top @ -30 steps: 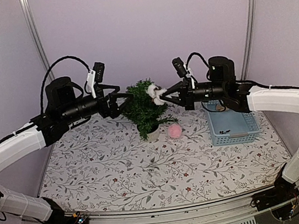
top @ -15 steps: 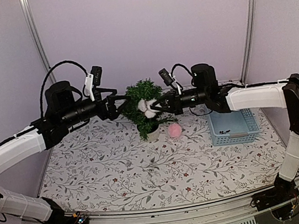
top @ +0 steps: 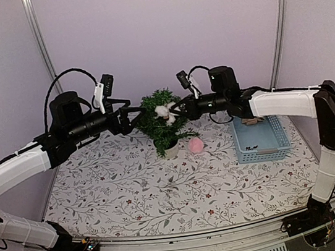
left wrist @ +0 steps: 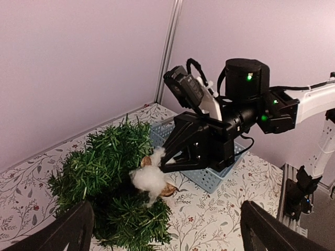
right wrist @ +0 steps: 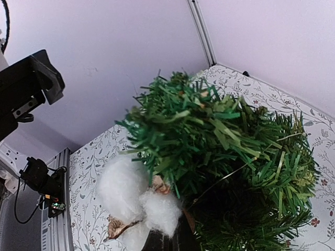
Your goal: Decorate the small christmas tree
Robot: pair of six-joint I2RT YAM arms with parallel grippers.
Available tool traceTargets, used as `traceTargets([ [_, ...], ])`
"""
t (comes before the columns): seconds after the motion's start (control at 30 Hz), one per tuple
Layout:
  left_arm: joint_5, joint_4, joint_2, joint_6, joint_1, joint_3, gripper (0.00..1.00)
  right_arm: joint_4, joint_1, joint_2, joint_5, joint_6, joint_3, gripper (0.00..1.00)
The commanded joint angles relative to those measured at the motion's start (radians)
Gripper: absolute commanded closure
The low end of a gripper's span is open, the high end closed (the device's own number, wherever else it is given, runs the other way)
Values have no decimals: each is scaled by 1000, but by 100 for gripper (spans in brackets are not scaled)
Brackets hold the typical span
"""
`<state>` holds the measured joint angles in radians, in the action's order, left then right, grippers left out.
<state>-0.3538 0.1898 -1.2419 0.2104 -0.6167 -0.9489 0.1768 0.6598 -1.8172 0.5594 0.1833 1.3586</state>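
The small christmas tree (top: 161,126), bushy dark green in a white pot (top: 172,152), stands at the back middle of the table. A white cotton ornament (top: 164,111) with brown husks is pressed against its upper right branches. My right gripper (top: 173,111) is shut on this ornament, reaching in from the right. The left wrist view shows the ornament (left wrist: 148,178) at the black fingertips, against the tree (left wrist: 104,178). In the right wrist view the ornament (right wrist: 125,191) touches the tree (right wrist: 230,157) just above my gripper (right wrist: 166,243). My left gripper (top: 136,113) stays open just left of the tree, its jaws (left wrist: 166,209) wide with nothing between them.
A pink pompom (top: 195,145) lies on the floral tablecloth right of the pot. A light blue basket (top: 264,154) with a few small items sits at the right, under the right arm, and shows as the basket (left wrist: 206,178) in the left wrist view. Lilac walls close the back.
My right arm has moved a little left and down with the cotton ornament, keeping it at the tree's upper branches. The left arm has barely moved.
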Motion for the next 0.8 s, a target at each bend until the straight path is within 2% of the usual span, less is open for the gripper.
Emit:
traceTargets([
  [0.0,6,13,16,-22,15,4,1,-87,-1,-43,-71,-49,40,99],
  [0.13,6,12,15,-28,15,0,1,-89,-2,-45,-89,-56,43,92],
  [0.33,3,18,12,-22,15,5,1,-106,-1,-28,-120,-62,51,73],
  [0.67,19,20,15,-26,15,6,1,-117,-1,62,-212,-74,35,46],
  [0.77,29,20,15,-23,16,6,1,-126,-1,80,-235,-83,33,42],
])
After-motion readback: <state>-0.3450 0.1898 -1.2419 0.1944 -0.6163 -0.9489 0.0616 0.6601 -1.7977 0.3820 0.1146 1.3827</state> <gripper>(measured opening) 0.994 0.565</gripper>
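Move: The white cotton ornament is still pinched in the right fingers at the near side of the Christmas tree. The tree's middle is about 6 cm ahead of the right hand, 3 cm left and 8 cm below. The pink ball is roughly 3 cm back, 7 cm right and 17 cm down; the blue basket is some 32 cm right, nearly level fore-and-aft, 22 cm below. From the left hand, the tree is about 12 cm ahead, 9 cm right, 14 cm down. The cotton ornament is set down among the tree's near branches: the right hand lowers it about 3 cm while easing roughly 2 cm forward, and its shut fingers part to a little over half open. With the fingers still opening, the hand then rises some 2.5 cm and edges right, away from the tree, turning about 10 degrees clockwise overall. ##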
